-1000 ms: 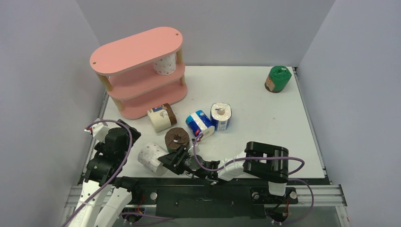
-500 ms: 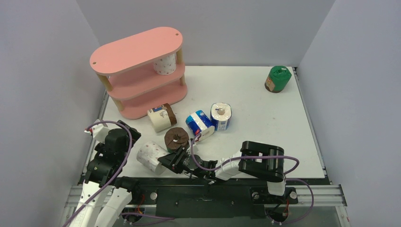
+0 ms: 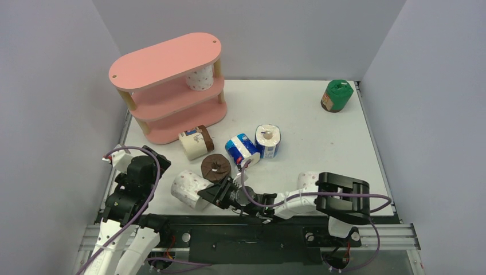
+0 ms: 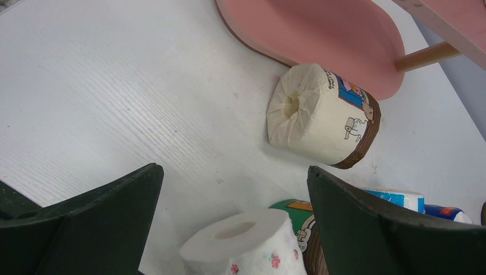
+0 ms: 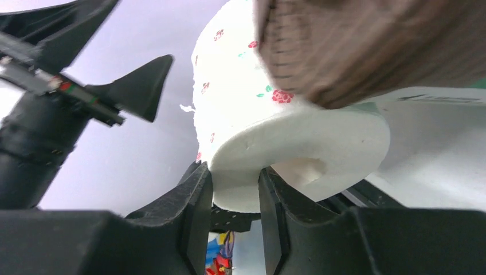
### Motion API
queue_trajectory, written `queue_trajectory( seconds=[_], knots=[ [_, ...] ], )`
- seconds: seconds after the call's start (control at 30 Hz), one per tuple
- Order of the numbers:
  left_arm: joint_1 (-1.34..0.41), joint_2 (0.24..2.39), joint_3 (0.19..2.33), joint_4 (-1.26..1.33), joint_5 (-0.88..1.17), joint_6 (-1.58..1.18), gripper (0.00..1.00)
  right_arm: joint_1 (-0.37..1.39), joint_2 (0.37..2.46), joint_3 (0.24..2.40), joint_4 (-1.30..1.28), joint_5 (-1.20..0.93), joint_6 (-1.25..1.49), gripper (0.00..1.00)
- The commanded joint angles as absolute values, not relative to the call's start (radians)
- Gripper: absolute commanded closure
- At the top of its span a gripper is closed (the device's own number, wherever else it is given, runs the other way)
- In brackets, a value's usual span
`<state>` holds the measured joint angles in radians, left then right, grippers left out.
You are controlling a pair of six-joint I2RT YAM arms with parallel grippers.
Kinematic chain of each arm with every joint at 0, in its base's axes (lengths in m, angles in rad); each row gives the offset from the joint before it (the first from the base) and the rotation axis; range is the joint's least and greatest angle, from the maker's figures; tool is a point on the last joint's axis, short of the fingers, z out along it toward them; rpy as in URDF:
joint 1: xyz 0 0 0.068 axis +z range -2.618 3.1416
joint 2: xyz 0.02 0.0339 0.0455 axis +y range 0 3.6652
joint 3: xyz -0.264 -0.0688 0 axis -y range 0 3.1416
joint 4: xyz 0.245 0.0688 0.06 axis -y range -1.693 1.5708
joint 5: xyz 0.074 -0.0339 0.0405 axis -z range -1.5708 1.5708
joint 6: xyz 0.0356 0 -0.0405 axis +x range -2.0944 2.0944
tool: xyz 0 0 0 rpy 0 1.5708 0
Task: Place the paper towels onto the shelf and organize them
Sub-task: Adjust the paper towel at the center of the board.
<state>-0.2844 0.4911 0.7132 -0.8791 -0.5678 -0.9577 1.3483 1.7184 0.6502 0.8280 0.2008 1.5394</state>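
Note:
The pink shelf (image 3: pixel 166 86) stands at the far left, with one pink-dotted white roll (image 3: pixel 199 77) on its middle tier. Another dotted white roll (image 3: pixel 188 189) lies near the front edge; my right gripper (image 3: pixel 213 193) is shut on its wall, one finger in the core and one outside (image 5: pixel 235 189). A brown roll (image 3: pixel 215 167) sits just behind it. Beyond that lie a beige roll (image 3: pixel 195 142) and two blue-and-white rolls (image 3: pixel 242 149) (image 3: pixel 267 140). A green roll (image 3: pixel 336 95) stands far right. My left gripper (image 3: pixel 136 171) hangs open, left of the held roll (image 4: pixel 246 246).
Grey walls close in the table (image 3: pixel 321 149) on the left, back and right. The shelf's bottom board (image 4: pixel 321 34) and a wooden post (image 4: pixel 427 55) show in the left wrist view above the beige roll (image 4: pixel 321 117). My right arm's elbow (image 3: pixel 344 195) reaches along the front edge.
My right gripper has closed on the wall of the dotted roll, which shifted slightly. The right arm's elbow swung to the right. The left arm has not moved.

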Motion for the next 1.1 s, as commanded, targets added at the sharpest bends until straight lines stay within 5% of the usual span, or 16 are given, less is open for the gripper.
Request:
queue_trajectory(
  seconds=[0.0, 0.3, 0.57, 0.77, 1.07],
  knots=[
    [-0.278, 0.489, 0.741, -0.847, -0.586, -0.991, 0.03, 1.366, 1.542, 0.654, 0.797, 0.261, 1.406, 0.82],
    [-0.279, 0.506, 0.819, -0.840, -0.632, -0.963, 0.03, 1.403, 1.178, 0.661, 0.444, 0.357, 1.201, 0.84],
    [-0.278, 0.522, 0.848, -0.795, -0.616, -0.946, 0.03, 1.409, 0.841, 0.915, -0.535, 0.679, 0.873, 0.83],
    [-0.278, 0.534, 0.819, -0.766, -0.570, -0.950, 0.02, 1.408, 0.866, 1.199, -1.043, 0.809, 0.779, 0.81],
    [-0.278, 0.537, 0.769, -0.729, -0.467, -0.940, 0.01, 1.415, 1.126, 1.244, -1.183, 0.741, 0.672, 0.81]
  ],
)
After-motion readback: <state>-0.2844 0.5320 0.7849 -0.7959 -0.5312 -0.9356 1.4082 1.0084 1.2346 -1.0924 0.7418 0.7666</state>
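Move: The right hand already pinches one end of a flowered paper towel roll; the bare middle of the table lies about 25 cm to its right, 4 cm farther out and 11 cm lower. A brown-topped green roll stands roughly 7 cm ahead, 5 cm right; a blue-and-white roll lies some 18 cm ahead, 15 cm right. From the left hand, that middle spot is about 40 cm right, 6 cm back and 17 cm down. Rightward and up in a fast arc, the right hand carries the pinched flowered roll away from the green roll towards the table's middle: some 26 cm right, rising about 19 cm before sinking 5. Its wrist swings round strongly so the left-pointing fingers end up forward and down, grip kept. The empty, open left hand lifts a few centimetres, then eases slightly down. ##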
